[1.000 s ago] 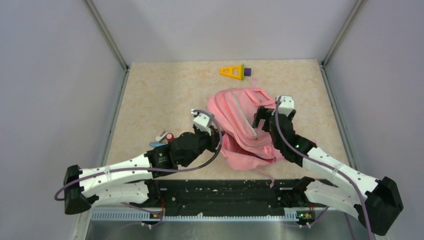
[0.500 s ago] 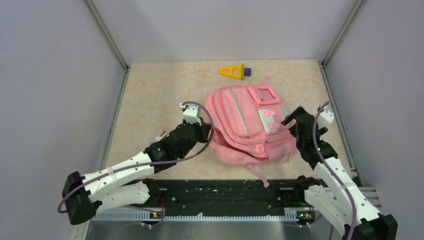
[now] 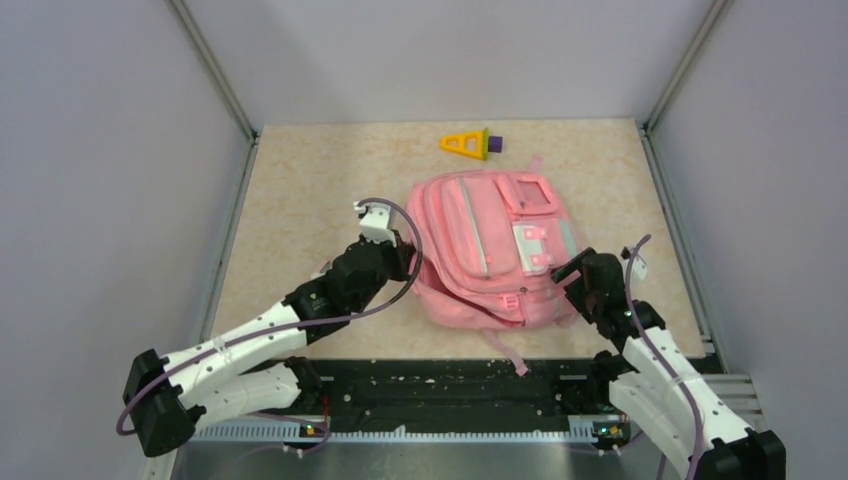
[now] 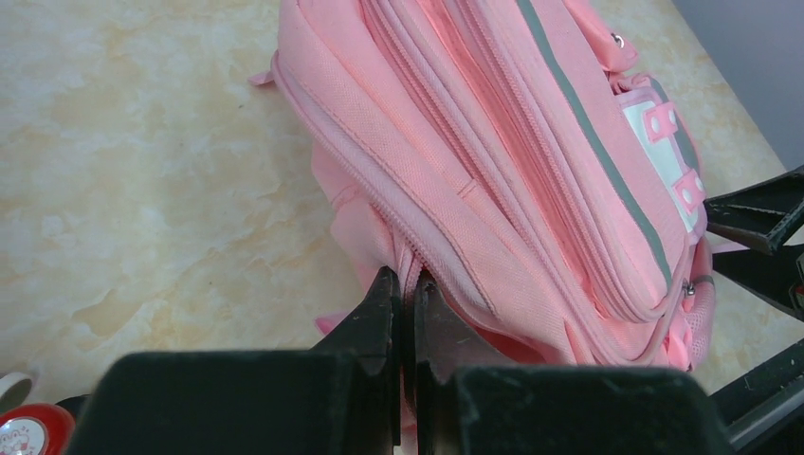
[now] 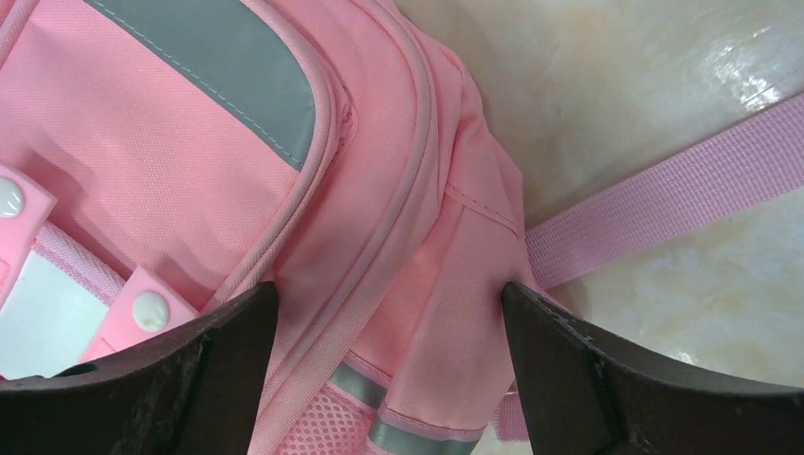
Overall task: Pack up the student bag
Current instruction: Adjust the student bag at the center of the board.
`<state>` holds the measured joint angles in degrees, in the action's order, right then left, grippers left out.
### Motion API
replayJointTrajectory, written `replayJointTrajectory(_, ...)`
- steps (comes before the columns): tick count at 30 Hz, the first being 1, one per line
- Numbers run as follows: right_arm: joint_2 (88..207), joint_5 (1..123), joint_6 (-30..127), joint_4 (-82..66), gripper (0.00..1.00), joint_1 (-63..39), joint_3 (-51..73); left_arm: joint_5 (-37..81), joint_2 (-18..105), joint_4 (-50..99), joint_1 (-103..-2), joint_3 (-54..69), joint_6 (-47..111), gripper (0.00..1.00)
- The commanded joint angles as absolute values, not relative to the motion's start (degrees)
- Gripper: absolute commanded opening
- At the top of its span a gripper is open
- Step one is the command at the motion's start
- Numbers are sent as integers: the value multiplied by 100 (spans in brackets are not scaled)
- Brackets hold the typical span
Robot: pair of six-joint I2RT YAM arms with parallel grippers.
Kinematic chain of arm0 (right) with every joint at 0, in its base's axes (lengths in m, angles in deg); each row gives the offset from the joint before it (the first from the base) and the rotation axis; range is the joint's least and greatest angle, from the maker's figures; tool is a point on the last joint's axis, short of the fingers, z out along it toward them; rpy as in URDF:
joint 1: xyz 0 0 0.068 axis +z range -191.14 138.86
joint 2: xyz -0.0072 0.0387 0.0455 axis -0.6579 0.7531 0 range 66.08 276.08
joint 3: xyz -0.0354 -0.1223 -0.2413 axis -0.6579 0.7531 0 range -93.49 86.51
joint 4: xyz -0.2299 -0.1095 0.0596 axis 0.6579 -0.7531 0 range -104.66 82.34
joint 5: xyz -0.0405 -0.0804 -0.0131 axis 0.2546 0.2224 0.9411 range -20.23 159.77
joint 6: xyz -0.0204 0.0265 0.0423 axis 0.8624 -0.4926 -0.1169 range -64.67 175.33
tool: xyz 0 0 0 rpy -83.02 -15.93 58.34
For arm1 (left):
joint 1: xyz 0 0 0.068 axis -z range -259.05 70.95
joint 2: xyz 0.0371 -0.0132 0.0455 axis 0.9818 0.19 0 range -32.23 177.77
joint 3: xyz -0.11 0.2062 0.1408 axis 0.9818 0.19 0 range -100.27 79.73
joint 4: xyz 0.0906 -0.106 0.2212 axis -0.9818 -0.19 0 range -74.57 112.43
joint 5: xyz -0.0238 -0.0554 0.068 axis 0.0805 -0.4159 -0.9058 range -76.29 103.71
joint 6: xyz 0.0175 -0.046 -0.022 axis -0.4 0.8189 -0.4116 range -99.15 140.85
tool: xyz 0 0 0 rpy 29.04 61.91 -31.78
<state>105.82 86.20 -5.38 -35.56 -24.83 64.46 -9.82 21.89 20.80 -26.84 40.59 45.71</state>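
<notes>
The student bag [image 3: 490, 250] is a pink backpack lying front side up in the middle of the table, its white patch facing the camera. My left gripper [image 3: 413, 262] is at the bag's left edge. In the left wrist view it [image 4: 406, 282] is shut on a fold of pink fabric beside a zip seam of the bag [image 4: 531, 142]. My right gripper [image 3: 572, 272] is at the bag's near right corner. In the right wrist view it [image 5: 389, 294] is open, its fingers on either side of that corner of the bag [image 5: 190, 142].
A yellow triangle toy with a purple piece [image 3: 467, 143] lies at the back of the table. A small red and white round item [image 4: 27, 434] sits by the left arm. A pink strap [image 5: 664, 204] trails over the table, another strap [image 3: 500, 350] reaches the near edge.
The bag went from crumpled to lying flat, front up. My right gripper left the bag's top and came to its near right corner. My left gripper shifted back-left, still pinching fabric.
</notes>
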Motion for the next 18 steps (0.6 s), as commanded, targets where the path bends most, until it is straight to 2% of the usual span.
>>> replayJointTrajectory(1, 10452, 7882, -790, -4166, 84, -2484, 6503, -1038, 1979, 2897, -2740, 3694, 4425, 0)
replayJointTrajectory(12, 9780, 7826, -761, -5121, 82, -2485, 6515, -906, 2132, 2911, -2833, 3597, 4423, 0)
replayJointTrajectory(15, 9792, 7678, -783, -4706, 64, -2487, 6790, -858, 2150, 2911, -2842, 3586, 4432, 0)
replayJointTrajectory(17, 9884, 7510, -758, -4172, 48, -2488, 6951, -830, 2140, 2919, -2842, 3611, 4403, 0)
replayJointTrajectory(18, 9979, 7476, -730, -3953, 42, -2481, 7034, -838, 2130, 2909, -2850, 3620, 4391, 0)
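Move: Just below and slightly back from the right hand, 1 or 2 cm to its left, is the student bag's near right corner; the bag's middle lies some 9 cm ahead and 16 cm left. The side strap runs out about 6 cm right and 3 cm ahead of that hand. From the left hand, still shut on the bag's left edge, the bag's middle is roughly 15 cm right, 3 cm ahead and 12 cm lower. Drawing back towards its base by about 2.5 cm and drifting some 1.5 cm left, the right hand works low at the bag's near right corner, rolling its left side up a few degrees. Late on, its fingers close from wide to about half open around the corner's loose fabric. The left hand keeps its pinch on the left edge, almost still. ##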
